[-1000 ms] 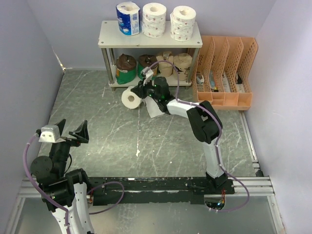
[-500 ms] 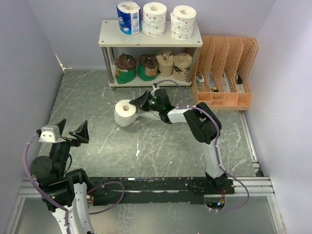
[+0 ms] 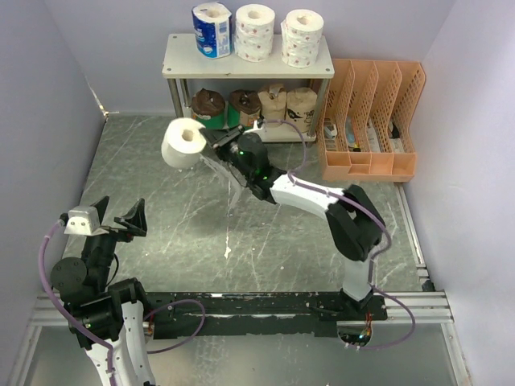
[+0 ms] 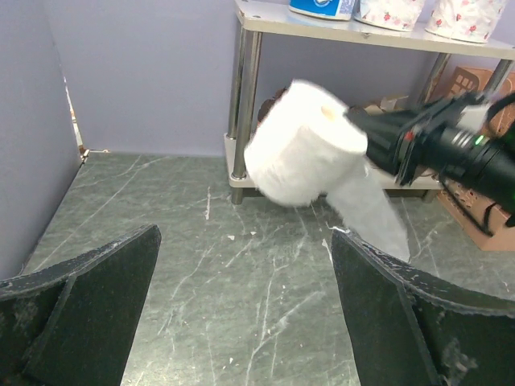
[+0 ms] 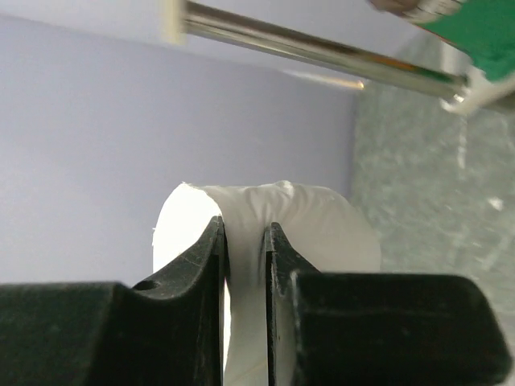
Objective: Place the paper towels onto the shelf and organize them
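My right gripper is shut on a plain white paper towel roll, pinching its wall, and holds it in the air in front of the shelf's left end. A loose sheet hangs down from the roll. In the right wrist view the roll bulges around the fingers of the gripper. One blue-white wrapped roll and two patterned rolls stand on the top board. Green-wrapped rolls and tan rolls fill the lower tier. My left gripper is open at the near left, holding nothing.
An orange perforated file organizer stands right of the shelf, against the back wall. Purple walls close in the left, back and right sides. The floor is dark green marbled sheet. A black rail runs along the near edge.
The right arm lifted the white roll off the floor and swung it up and to the left, with the loose sheet trailing below. The left arm has not moved.
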Robot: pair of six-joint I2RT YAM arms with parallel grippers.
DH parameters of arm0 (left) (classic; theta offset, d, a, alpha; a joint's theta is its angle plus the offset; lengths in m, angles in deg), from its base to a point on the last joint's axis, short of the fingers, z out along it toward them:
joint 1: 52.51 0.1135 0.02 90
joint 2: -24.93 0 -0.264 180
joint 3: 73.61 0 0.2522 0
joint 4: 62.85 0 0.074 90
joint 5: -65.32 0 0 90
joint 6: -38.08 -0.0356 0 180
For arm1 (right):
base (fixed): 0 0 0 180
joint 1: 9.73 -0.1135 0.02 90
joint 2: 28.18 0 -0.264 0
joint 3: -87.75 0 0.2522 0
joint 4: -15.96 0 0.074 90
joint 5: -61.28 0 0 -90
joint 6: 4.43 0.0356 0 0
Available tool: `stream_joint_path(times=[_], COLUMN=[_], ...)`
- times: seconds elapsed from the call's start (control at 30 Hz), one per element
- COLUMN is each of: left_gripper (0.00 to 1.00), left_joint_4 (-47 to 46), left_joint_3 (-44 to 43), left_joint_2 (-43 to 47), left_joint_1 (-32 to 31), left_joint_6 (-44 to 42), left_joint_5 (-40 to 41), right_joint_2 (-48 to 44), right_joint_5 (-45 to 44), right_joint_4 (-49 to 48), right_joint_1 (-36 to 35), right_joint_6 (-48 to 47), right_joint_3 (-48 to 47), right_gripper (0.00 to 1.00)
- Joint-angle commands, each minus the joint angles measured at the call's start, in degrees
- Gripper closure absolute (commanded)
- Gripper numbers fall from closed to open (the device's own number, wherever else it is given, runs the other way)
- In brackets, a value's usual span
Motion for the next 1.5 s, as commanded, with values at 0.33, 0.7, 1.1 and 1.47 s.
stream_joint_path(times=[0.33,0.7,1.1,1.47], left_gripper=[0.01,0.01,0.01,0.01], left_joint_4=[-1.86,-1.06,-0.99,-1.17], left_joint_3=[0.08,-0.54,-0.62,-0.46], left_joint_2=[0.16,0.08,0.23,-0.03], left_joint_1=[0.17,0.55,0.54,0.75], left_joint_6=[-0.39,-0.18,-0.24,-0.31], left_joint_5=[-0.81,1.12,1.02,0.56], right_joint_2=[-1.02,31.38,29.34,29.71], right_joint_5=[-48.64,-48.18,-42.50,-38.30], right_joint_4=[16.53,3.69,3.71,4.55], right_joint_1=[-15.69,-13.30,-4.40,0.34], right_joint_6=[-16.11,-41.21,-27.24,-20.64], right_joint_3=[-28.18,-76.42,-75.63,-76.13], right_gripper=[1.00,1.00,1.00,1.00])
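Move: The right hand already holds the loose white paper towel roll by its side, at the outer sheet. The free left end of the top shelf lies about 21 cm ahead, 6 cm to its left and 6 cm up; the blue roll stands some 23 cm ahead, 2 cm right and 18 cm up, with a flowered roll 11 cm farther right. The left hand waits, that free end about 44 cm ahead, 14 cm right and 2 cm below. Keeping its pinch on the white roll, the right hand first lifts steeply while drawing back about 5 cm, then goes on up, swinging a little left and coming forward to clear the shelf's front edge, for a net rise of some 20 cm. It then carries the roll forward over the left part of the top shelf, slanting to the right towards the blue roll, while the wrist turns about 45 degrees clockwise and the fingers tip up some 20 degrees. ##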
